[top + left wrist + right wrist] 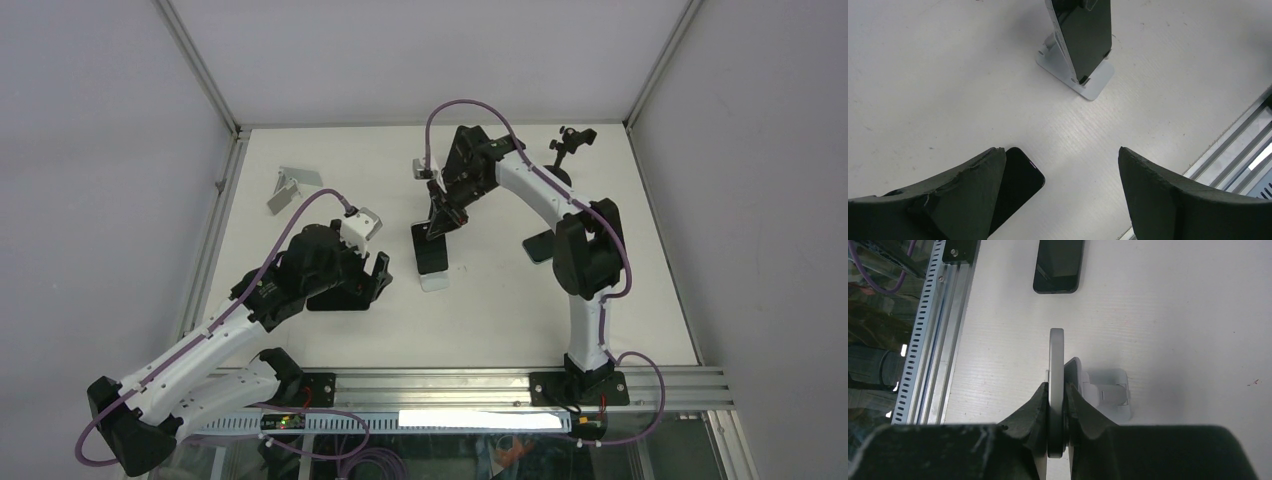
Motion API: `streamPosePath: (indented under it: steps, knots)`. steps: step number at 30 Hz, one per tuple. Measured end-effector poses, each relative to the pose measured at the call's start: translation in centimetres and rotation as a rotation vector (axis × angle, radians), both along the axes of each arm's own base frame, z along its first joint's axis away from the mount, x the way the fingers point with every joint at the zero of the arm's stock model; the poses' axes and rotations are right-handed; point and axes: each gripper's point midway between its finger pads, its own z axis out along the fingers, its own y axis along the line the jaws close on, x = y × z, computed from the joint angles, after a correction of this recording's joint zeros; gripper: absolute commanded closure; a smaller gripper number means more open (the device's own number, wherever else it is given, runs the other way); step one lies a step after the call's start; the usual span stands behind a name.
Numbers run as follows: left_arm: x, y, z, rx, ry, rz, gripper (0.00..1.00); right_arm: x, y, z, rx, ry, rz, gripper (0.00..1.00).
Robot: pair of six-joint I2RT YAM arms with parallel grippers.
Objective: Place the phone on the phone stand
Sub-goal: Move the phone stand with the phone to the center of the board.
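A black phone [432, 255] stands nearly upright on the white phone stand [437, 282] at the table's middle. In the left wrist view the phone [1083, 35] leans on the stand [1095, 82], its lower edge in the lip. My right gripper [1056, 387] is shut on the phone [1056, 360] at its top edge, seen edge-on, with the stand [1108, 395] just behind it. In the top view the right gripper [440, 215] reaches down from behind. My left gripper [1063, 165] hangs open and holds nothing.
A second black phone [1018, 182] lies flat beside my left finger. A third phone [540, 247] lies flat near the right arm. A silver stand and a small black tripod [570, 140] sit farther back.
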Motion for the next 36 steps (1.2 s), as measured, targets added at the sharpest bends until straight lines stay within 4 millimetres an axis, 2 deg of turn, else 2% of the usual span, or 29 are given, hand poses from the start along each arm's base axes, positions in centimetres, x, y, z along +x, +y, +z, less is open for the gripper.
streamPosePath:
  steps: [10, 17, 25, 30, 36]
  knots:
    - [-0.2, -0.3, -0.1, -0.004, 0.009, -0.016, 0.15, 0.5, -0.6, -0.9, -0.037, -0.002, -0.025, 0.62]
    - [-0.2, -0.3, -0.1, -0.006, 0.011, -0.02, 0.15, 0.7, -0.8, -1.1, -0.057, 0.001, -0.041, 0.41]
    - [-0.3, -0.4, -0.2, -0.005, 0.016, -0.024, 0.15, 1.1, -1.1, -1.5, -0.097, 0.0, -0.072, 0.27]
    - [-0.4, -0.6, -0.3, -0.008, 0.023, -0.036, 0.15, 1.4, -1.4, -1.9, -0.13, 0.0, -0.097, 0.02]
    - [-0.5, -0.7, -0.3, -0.011, 0.025, -0.041, 0.15, 2.1, -2.1, -1.8, -0.164, -0.024, -0.131, 0.01]
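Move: The right hand still pinches the top right corner of the phone on the phone stand; this phone's middle is about 6 cm below, 3 cm left and 2 cm nearer the base. The black phone on its round stand is some 18 cm ahead and 4 cm right, and the small phone about 23 cm right and 3 cm farther out. From the left hand, the phone on the stand lies about 15 cm right, 7 cm ahead and 8 cm lower. The right hand lets go of the phone's top corner: its almost shut fingers spread fully open, ending the pinch. Meanwhile it eases about 2 cm to the right and 2 cm forward, sinking nearly as far, away from the phone's middle, and the wrist turns some 10 degrees, partly clockwise. ##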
